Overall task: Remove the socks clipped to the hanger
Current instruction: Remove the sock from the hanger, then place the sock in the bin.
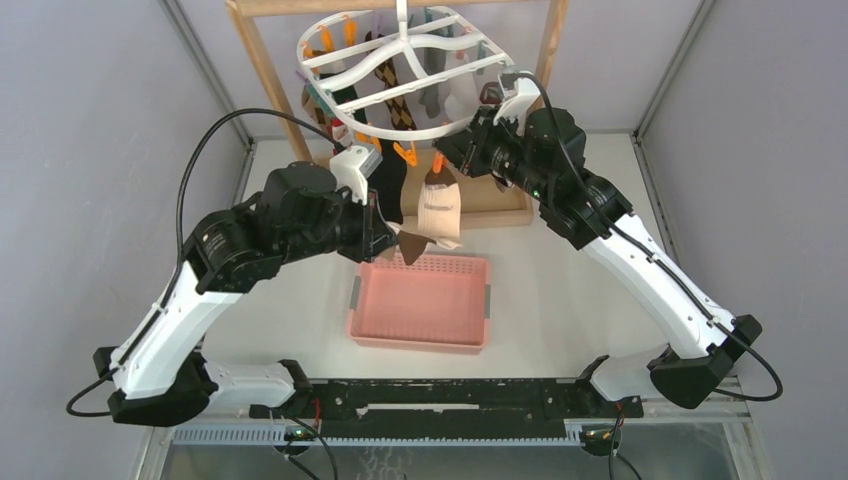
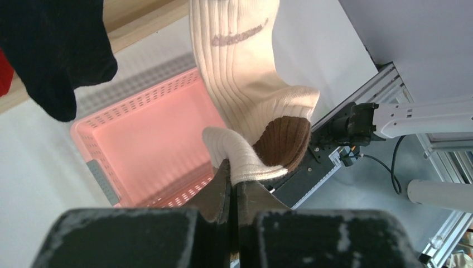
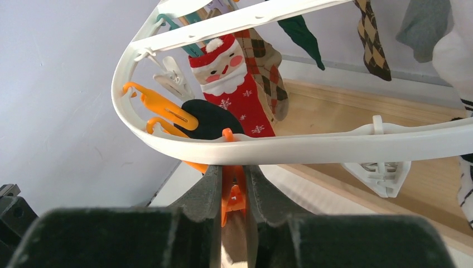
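Observation:
The white hanger [image 1: 400, 75] hangs from a wooden frame with several socks clipped to it. A beige-and-brown sock [image 1: 440, 205] dangles from an orange clip [image 1: 437, 162] at the hanger's front rim. My left gripper [image 1: 393, 240] is shut on that sock's lower end; in the left wrist view its fingers [image 2: 226, 178] pinch a fold of the cream sock [image 2: 251, 84] beside the brown toe. My right gripper [image 3: 234, 174] is shut on the orange clip [image 3: 234, 192], just under the hanger's rim [image 3: 312, 148]. A red Santa sock [image 3: 234, 89], a black sock [image 3: 209, 120] and an argyle sock [image 3: 373, 39] hang behind.
A pink perforated basket [image 1: 420, 300] sits on the table below the held sock. The wooden frame's post [image 1: 265, 70] and base board [image 1: 495, 205] stand behind it. Another black sock [image 2: 56, 56] hangs left of the held one. A white clip [image 3: 379, 170] hangs from the rim.

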Action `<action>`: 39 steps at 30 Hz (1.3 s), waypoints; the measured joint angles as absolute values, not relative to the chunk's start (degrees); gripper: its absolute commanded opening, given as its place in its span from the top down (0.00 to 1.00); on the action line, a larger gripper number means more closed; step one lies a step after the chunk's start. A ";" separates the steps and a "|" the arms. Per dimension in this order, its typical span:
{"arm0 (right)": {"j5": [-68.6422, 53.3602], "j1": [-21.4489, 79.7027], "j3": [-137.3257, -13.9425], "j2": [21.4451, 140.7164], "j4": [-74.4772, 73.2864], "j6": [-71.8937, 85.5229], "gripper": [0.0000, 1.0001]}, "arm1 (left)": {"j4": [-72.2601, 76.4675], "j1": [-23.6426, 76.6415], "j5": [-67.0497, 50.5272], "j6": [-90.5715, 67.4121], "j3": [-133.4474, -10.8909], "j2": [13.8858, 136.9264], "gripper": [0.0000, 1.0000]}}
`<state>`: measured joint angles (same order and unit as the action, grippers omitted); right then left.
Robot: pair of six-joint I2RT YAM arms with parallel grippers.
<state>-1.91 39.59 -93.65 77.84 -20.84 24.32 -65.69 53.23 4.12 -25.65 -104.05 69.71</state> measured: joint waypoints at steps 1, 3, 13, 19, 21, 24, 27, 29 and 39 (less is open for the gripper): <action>-2.02 39.51 -93.65 77.84 -20.86 24.32 0.95 | -65.84 53.23 4.21 -25.89 -103.53 69.17 0.96; -2.07 39.40 -93.65 77.84 -20.86 24.29 0.95 | -66.19 53.23 4.29 -26.57 -102.21 68.03 0.96; -2.98 38.63 -93.65 77.84 -21.21 24.08 0.91 | -67.57 53.23 5.23 -28.49 -98.21 65.12 0.96; -3.31 38.59 -93.58 77.73 -21.26 24.03 0.64 | -66.61 53.23 5.52 -28.53 -98.19 65.98 0.96; -3.33 38.46 -93.23 77.43 -21.26 23.97 0.60 | -66.15 53.23 5.61 -28.51 -98.19 66.57 0.96; -3.25 38.20 -92.42 76.71 -21.65 23.92 0.52 | -65.47 53.23 5.61 -28.49 -98.19 67.44 0.96; -3.29 37.89 -91.68 76.14 -22.20 23.92 0.44 | -64.95 53.23 5.61 -28.47 -98.19 68.07 0.96; -3.29 37.85 -90.85 75.48 -22.83 23.92 0.40 | -64.62 53.23 5.61 -28.45 -98.21 68.29 0.96; -3.36 37.85 -86.48 70.76 -24.64 24.14 0.24 | -63.46 53.23 5.63 -28.45 -98.17 69.01 0.95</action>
<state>-3.36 37.85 -86.48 70.76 -24.64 24.14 -63.46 53.23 5.63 -28.45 -98.17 69.01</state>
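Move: The left hand already pinches the toe end of the cream sock; the orange clip that still bites the sock's other end sits about 14 cm ahead of it, 8 cm to its right and 4 cm higher, already squeezed between the right fingertips. From the left hand the black sock hangs some 13 cm ahead, level sideways, its middle about 5 cm lower, and the pink basket lies roughly 3 cm ahead, 6 cm to its right and 34 cm below. The left hand keeps its pinch on the sock and draws it left, down and back, away from the orange clip, by about 3 cm, then eases back forward and to the right by nearly as much while staying low over the basket. The right hand at first holds almost still, squeezing the orange clip, then opens its fingers wide to let go of the clip and backs off to the right, down and back towards its base, about 4 cm in all, its wrist barely turning. ##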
